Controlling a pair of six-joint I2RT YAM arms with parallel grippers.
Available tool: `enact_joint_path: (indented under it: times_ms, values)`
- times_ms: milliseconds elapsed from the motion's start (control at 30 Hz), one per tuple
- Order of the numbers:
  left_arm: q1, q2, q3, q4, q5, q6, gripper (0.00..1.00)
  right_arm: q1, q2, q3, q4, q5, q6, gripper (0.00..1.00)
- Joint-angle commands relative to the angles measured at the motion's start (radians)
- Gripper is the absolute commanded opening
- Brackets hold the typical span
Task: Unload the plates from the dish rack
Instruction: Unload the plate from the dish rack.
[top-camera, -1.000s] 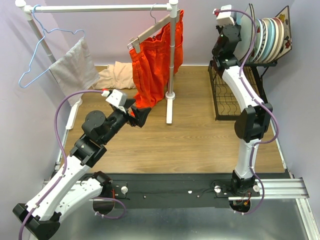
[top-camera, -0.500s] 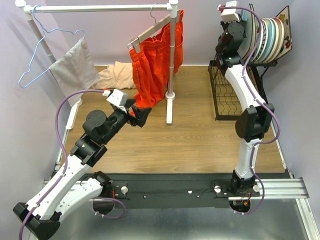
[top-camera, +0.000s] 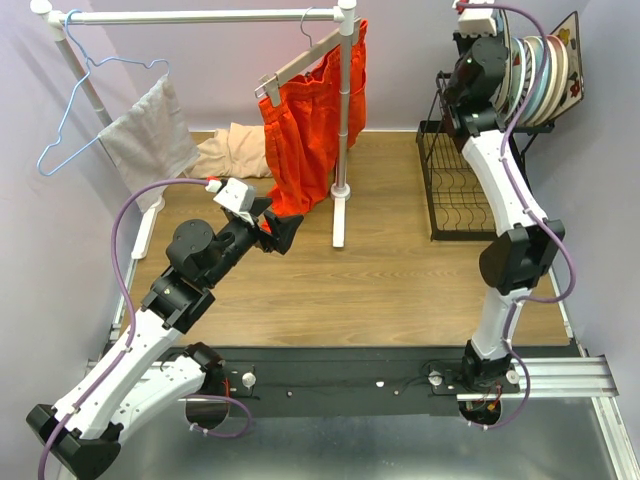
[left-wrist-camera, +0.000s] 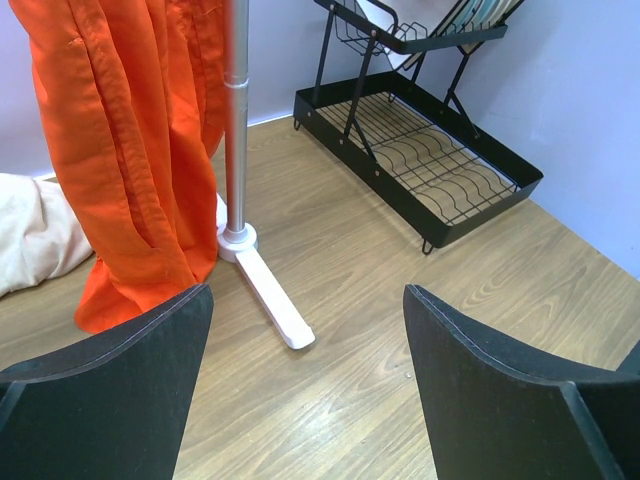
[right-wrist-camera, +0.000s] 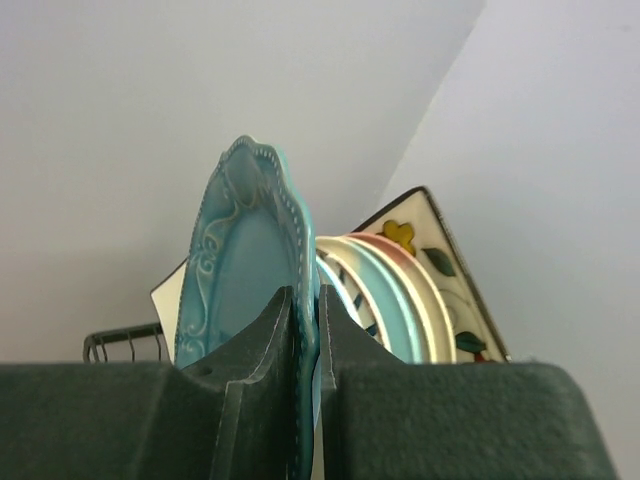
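The black wire dish rack (top-camera: 455, 205) stands at the back right, and its grid base (left-wrist-camera: 430, 165) also shows in the left wrist view. Several plates (top-camera: 545, 68) stand on edge on its upper shelf, with a square floral plate (top-camera: 573, 62) behind them. My right gripper (top-camera: 488, 45) is high up at the front of the row. In its wrist view this gripper (right-wrist-camera: 305, 297) is shut on the rim of a teal scalloped plate (right-wrist-camera: 245, 265), ahead of the striped and cream plates (right-wrist-camera: 385, 290). My left gripper (top-camera: 285, 230) hangs open over the wood, nothing between its fingers (left-wrist-camera: 120, 380).
A white clothes rail (top-camera: 345, 120) stands mid-table with an orange garment (top-camera: 310, 115) on a hanger; its foot (left-wrist-camera: 270, 295) lies ahead of the left gripper. A grey cloth (top-camera: 150, 135) and a blue hanger (top-camera: 85, 95) hang at left. A beige cloth (top-camera: 235, 150) lies behind.
My right gripper has risen and shifted right along the rack top, still gripping the teal plate. The left arm has not moved.
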Motion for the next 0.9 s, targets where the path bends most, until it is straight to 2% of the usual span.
enact_joint_path:
  times_ms: [0,267,433,667,867]
  values:
    - [0.008,-0.007,-0.005,0.014,0.002,-0.002,0.86,-0.003,-0.104,0.037,0.08,-0.047,0.053,0.01]
    - [0.008,-0.013,-0.003,0.013,0.0,-0.002,0.86,0.023,-0.212,-0.046,-0.008,-0.033,0.142,0.01]
    - [0.01,-0.016,0.0,0.014,-0.003,-0.002,0.86,0.025,-0.359,-0.168,-0.1,-0.079,0.319,0.01]
    - [0.01,-0.022,0.0,0.014,-0.005,-0.002,0.86,0.028,-0.462,-0.218,-0.342,-0.17,0.542,0.01]
    - [0.01,-0.04,0.0,0.008,-0.018,0.001,0.86,0.028,-0.606,-0.352,-0.53,-0.251,0.801,0.01]
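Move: The blue plate is already pinched at its near rim in the right hand, its middle some 6 cm ahead, about 3 cm left and 2 cm below. The large white plate stands around 6 cm ahead and 5 cm right, the round-plate stack about 6 cm ahead and 13 cm right, both about 5 cm lower. From the left hand the blue plate is roughly 38 cm ahead, 38 cm right and 13 cm higher. The blue plate, kept pinched by its rim, is drawn back by the right hand about 12 cm, away from the standing plates. The hand first rises about 3 cm while backing out, then carries on back almost level and slightly left with gathering speed, its left side rolling up and the fingers turning counter-clockwise, close to 30 degrees in all. ##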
